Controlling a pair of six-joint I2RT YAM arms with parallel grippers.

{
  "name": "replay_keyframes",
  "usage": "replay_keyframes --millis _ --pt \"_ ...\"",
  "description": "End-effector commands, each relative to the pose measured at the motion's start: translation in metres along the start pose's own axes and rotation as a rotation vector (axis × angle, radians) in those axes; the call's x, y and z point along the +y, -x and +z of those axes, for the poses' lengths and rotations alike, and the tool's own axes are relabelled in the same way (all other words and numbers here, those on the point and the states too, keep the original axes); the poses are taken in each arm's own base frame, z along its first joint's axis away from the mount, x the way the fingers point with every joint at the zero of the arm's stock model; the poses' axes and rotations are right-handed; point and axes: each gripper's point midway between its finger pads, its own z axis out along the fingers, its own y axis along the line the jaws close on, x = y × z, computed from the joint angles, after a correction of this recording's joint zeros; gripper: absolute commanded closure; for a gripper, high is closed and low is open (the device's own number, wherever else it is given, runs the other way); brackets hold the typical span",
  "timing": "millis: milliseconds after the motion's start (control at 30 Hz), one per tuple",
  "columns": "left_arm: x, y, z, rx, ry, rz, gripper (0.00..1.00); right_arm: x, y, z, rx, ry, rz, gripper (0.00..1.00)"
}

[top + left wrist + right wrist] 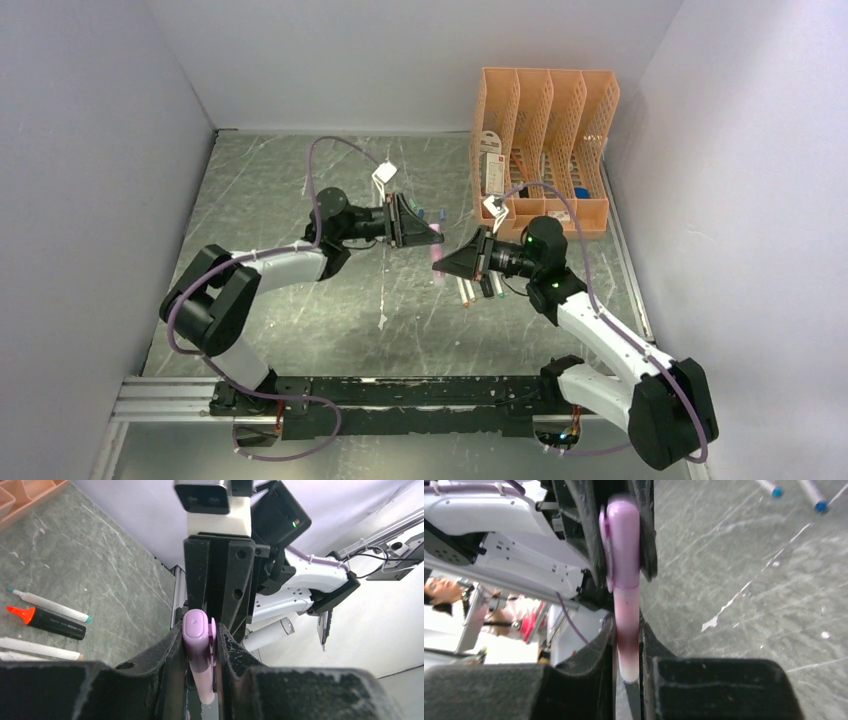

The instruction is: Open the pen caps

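A pink pen (pixel 438 266) hangs above the table between my two grippers, its lilac pen cap (pixel 624 540) still seated on the barrel. My left gripper (pixel 200 630) is shut on the cap (pixel 197 637). My right gripper (pixel 626 635) is shut on the pale pink barrel (pixel 628 625) just below the cap. The two grippers face each other, left gripper (pixel 430 232) above right gripper (pixel 445 262) in the top view. More pens lie on the table: a white one with teal ends (pixel 47 605), a stubby black one with an orange tip (pixel 47 621) and a white one (pixel 40 649).
A peach mesh file organiser (pixel 545 140) stands at the back right against the wall. Two blue-tipped pens (pixel 819 504) lie near the left gripper. Several pens (pixel 470 290) lie under the right gripper. Grey walls close in the marbled table (pixel 300 330) on three sides.
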Motion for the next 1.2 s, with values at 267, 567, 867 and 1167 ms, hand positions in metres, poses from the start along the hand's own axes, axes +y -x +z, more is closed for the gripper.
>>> replay_keyframes --millis 267,567,867,1167 --pt "0.022 0.207 -0.059 -0.389 0.16 0.221 0.82 0.001 -0.061 -0.023 0.076 -0.023 0.134 1.0" --pt "0.063 0.132 -0.072 -0.119 0.521 0.088 0.8 -0.082 -0.028 -0.039 0.143 -0.582 0.005 1.0" --pt "0.067 0.068 -0.104 -0.03 0.643 0.038 0.79 -0.135 -0.016 -0.047 0.231 -0.85 -0.021 1.0" --pt "0.074 0.053 -0.107 -0.012 0.638 0.013 0.8 -0.162 -0.039 -0.028 0.359 -0.949 -0.057 0.97"
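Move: The pink highlighter is still capped, its cap in my left fingers and its barrel in my right. From my right hand, the orange-tipped marker lies about 8 cm ahead and 7 cm right, the black highlighter some 9 cm ahead and 12 cm right, both roughly 21 cm below. From my left hand, the loose green cap is about 25 cm ahead and 6 cm left, the nearer blue cap 22 cm ahead and 4 cm left, both about 25 cm down. I keep both grips and yank the highlighter apart: my left hand shoots some 17 cm forward, also left and up, while my right recoils about 5 cm back and down. Then my left draws back and sinks with the cap, and my right swings forward, right and down towards the row of uncapped pens, rolling its fingers some 50 degrees downward. ##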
